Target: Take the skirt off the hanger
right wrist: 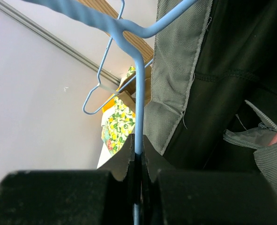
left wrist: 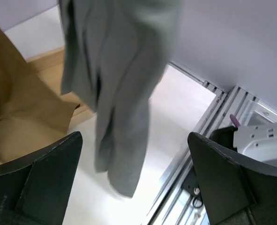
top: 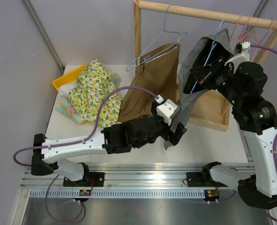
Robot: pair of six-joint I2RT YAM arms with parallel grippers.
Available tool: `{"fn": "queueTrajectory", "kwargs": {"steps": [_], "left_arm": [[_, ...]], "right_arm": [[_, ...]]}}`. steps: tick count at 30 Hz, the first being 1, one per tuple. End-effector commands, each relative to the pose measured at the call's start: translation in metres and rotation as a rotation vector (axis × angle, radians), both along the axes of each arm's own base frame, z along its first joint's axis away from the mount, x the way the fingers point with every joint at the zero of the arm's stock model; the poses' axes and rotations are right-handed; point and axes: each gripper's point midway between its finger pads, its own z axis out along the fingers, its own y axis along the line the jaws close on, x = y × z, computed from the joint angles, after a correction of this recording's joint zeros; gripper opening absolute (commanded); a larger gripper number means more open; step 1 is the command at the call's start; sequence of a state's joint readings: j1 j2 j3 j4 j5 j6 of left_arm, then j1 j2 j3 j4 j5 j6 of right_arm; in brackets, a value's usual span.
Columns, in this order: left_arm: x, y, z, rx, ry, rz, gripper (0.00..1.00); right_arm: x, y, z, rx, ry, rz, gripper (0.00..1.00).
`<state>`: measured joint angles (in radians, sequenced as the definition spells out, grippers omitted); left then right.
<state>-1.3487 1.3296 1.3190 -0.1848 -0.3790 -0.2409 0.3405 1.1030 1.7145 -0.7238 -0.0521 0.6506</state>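
Note:
The grey skirt [top: 187,101] hangs from a blue wire hanger [top: 212,49] on the wooden rail [top: 199,13], its hem reaching down toward the table. My right gripper [top: 199,77] is up beside the skirt's waist. In the right wrist view that gripper [right wrist: 138,145] is shut on the hanger [right wrist: 138,93] wire, with the skirt's waistband [right wrist: 175,70] just to the right. My left gripper [top: 173,136] is at the skirt's lower end. The left wrist view shows it [left wrist: 134,137] open, the skirt's hem [left wrist: 124,93] dangling between the wide-spread fingers without touching them.
A brown garment [top: 152,79] hangs on a second blue hanger [top: 159,40] to the left of the skirt. Pink hangers [top: 246,26] sit at the rail's right end. A floral cloth [top: 93,91] and yellow bin [top: 65,80] lie at back left. The rack's wooden base [top: 213,110] sits behind the skirt.

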Motion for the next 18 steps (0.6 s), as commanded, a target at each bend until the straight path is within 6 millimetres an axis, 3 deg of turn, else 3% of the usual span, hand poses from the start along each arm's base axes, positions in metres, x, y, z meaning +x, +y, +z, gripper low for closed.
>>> {"fn": "queueTrajectory", "kwargs": {"steps": [1, 5, 7, 8, 11, 12, 14, 15, 18], "left_arm": [[0.019, -0.012, 0.058, -0.110, -0.118, 0.149, 0.99], [0.027, -0.018, 0.061, -0.120, -0.137, 0.216, 0.99], [0.032, -0.015, 0.062, -0.127, -0.139, 0.258, 0.94], [0.034, -0.014, 0.061, -0.130, -0.140, 0.269, 0.76], [0.036, -0.007, 0.062, -0.133, -0.143, 0.297, 0.47], [0.036, -0.006, 0.061, -0.129, -0.144, 0.298, 0.30], [0.036, -0.003, 0.065, -0.149, -0.152, 0.294, 0.06], [0.034, -0.003, 0.064, -0.145, -0.153, 0.294, 0.00], [0.025, 0.003, 0.057, -0.125, -0.166, 0.300, 0.00]], "right_arm": [[-0.019, -0.001, 0.044, 0.059, -0.147, 0.026, 0.00], [-0.029, -0.005, 0.052, 0.064, -0.161, 0.026, 0.00], [-0.032, -0.006, 0.052, 0.061, -0.159, 0.026, 0.00], [-0.034, -0.006, 0.055, 0.061, -0.166, 0.028, 0.00], [-0.036, -0.008, 0.055, 0.058, -0.166, 0.025, 0.00], [-0.038, -0.008, 0.055, 0.058, -0.167, 0.025, 0.00], [-0.036, -0.009, 0.054, 0.062, -0.165, 0.017, 0.00], [-0.037, -0.010, 0.054, 0.065, -0.168, 0.014, 0.00], [-0.031, -0.013, 0.053, 0.063, -0.170, -0.012, 0.00]]}}
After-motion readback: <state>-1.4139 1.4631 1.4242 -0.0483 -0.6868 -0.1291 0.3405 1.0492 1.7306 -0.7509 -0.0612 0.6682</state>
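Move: The open left hand has the hanging grey skirt about 7 cm ahead of it and 6 cm to its right, its middle slightly higher. The brown skirt hangs some 14 cm ahead and 11 cm left, around 8 cm lower. The right hand grips the blue hanger at its fingertips; from there the grey skirt's middle lies about 8 cm back, 2 cm left and 8 cm down. Left hand edges right, then 3 cm forward and up, pinching the grey skirt; right draws the hanger back. ##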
